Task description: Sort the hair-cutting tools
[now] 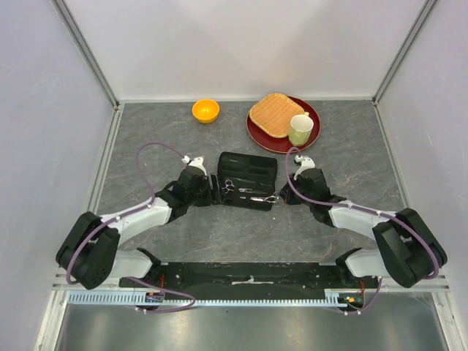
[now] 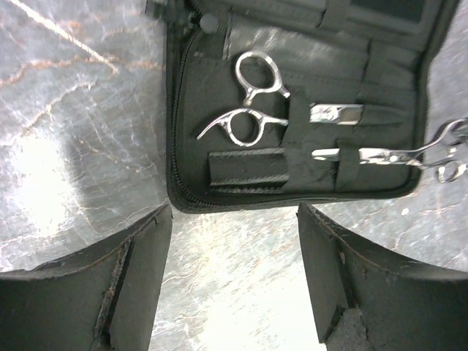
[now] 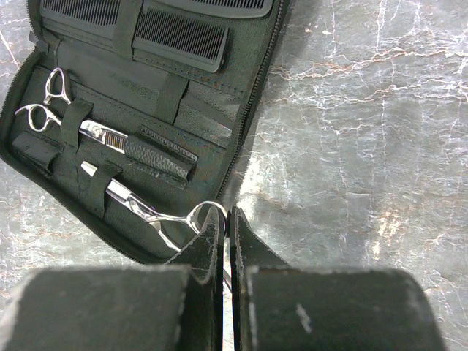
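Observation:
An open black zip case [image 1: 256,167] lies mid-table. One pair of silver scissors [image 2: 256,102] sits strapped in its near half, rings toward my left arm [image 3: 51,102]. A second pair of scissors [image 3: 139,205] lies in the strap below it, rings sticking past the case's right edge [image 2: 446,150]. My right gripper [image 3: 228,212] is shut on one of those rings [image 1: 280,196]. Two black combs [image 3: 183,33] sit in the case's far half. My left gripper [image 2: 234,212] stands open just off the case's left edge [image 1: 212,189], nothing between its fingers.
At the back stand an orange bowl [image 1: 205,110] and a red plate [image 1: 256,135] carrying toast [image 1: 274,113] and a pale green mug [image 1: 300,129]. White walls enclose the grey marbled table [image 1: 146,131].

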{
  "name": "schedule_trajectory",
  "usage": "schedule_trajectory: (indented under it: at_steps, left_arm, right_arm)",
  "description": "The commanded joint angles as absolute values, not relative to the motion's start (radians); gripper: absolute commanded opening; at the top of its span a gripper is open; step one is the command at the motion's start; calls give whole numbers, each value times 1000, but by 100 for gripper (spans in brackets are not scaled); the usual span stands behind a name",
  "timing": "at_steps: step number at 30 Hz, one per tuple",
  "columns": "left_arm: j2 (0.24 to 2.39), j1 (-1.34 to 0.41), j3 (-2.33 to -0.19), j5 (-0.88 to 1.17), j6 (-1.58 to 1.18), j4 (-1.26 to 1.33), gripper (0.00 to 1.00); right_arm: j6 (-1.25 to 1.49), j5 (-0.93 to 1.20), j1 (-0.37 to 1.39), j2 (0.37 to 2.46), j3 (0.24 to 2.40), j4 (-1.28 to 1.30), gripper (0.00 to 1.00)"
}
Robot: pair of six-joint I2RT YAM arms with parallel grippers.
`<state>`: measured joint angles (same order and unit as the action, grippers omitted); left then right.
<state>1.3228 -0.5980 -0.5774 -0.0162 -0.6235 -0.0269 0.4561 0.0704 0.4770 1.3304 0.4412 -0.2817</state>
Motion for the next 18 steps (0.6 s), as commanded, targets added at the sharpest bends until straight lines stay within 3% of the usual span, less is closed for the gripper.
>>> schedule_trajectory:
  at_steps: [1, 8, 11, 12, 18]
  left_arm:
    - [1264, -601, -555, -81, -649, 84, 77]
    - [1422, -601, -620, -86, -660, 77, 74]
    - [1489, -606, -635, -83, -669, 71, 63]
    - [1502, -607, -634, -78, -669, 69, 54]
    - [1566, -618, -615, -80, -672, 52, 35]
  right_arm:
    - [436, 37, 483, 1310, 437, -322, 0]
    - [436, 41, 495, 1319, 442, -324, 0]
    - [439, 51, 500, 1319, 445, -327, 0]
    - [440, 52, 502, 1319, 446, -328, 0]
    - [443, 49, 508, 1350, 443, -327, 0]
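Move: The near left corner of the black case lies just ahead of the left gripper, about 2 cm forward, 1 cm left and 4 cm below; the case's middle is some 9 cm forward and 8 cm right. The curved scissors in it lie roughly 6 cm forward and 6 cm right; the straight pair's middle is 3 cm forward, 14 cm right. From the right hand, still pinching that pair's ring, the corner is about 19 cm left, 2 cm back and slightly below. Bring the left gripper over the case's near left corner: lift it about 1.5 cm while easing forward, then sink roughly 4 cm, still advancing to some 2.5 cm forward in all. As it comes down, close the wide-open fingers about halfway, one on each side of the rim at the corner. Hold the right hand still, keeping its pinch on the straight scissors' ring. ##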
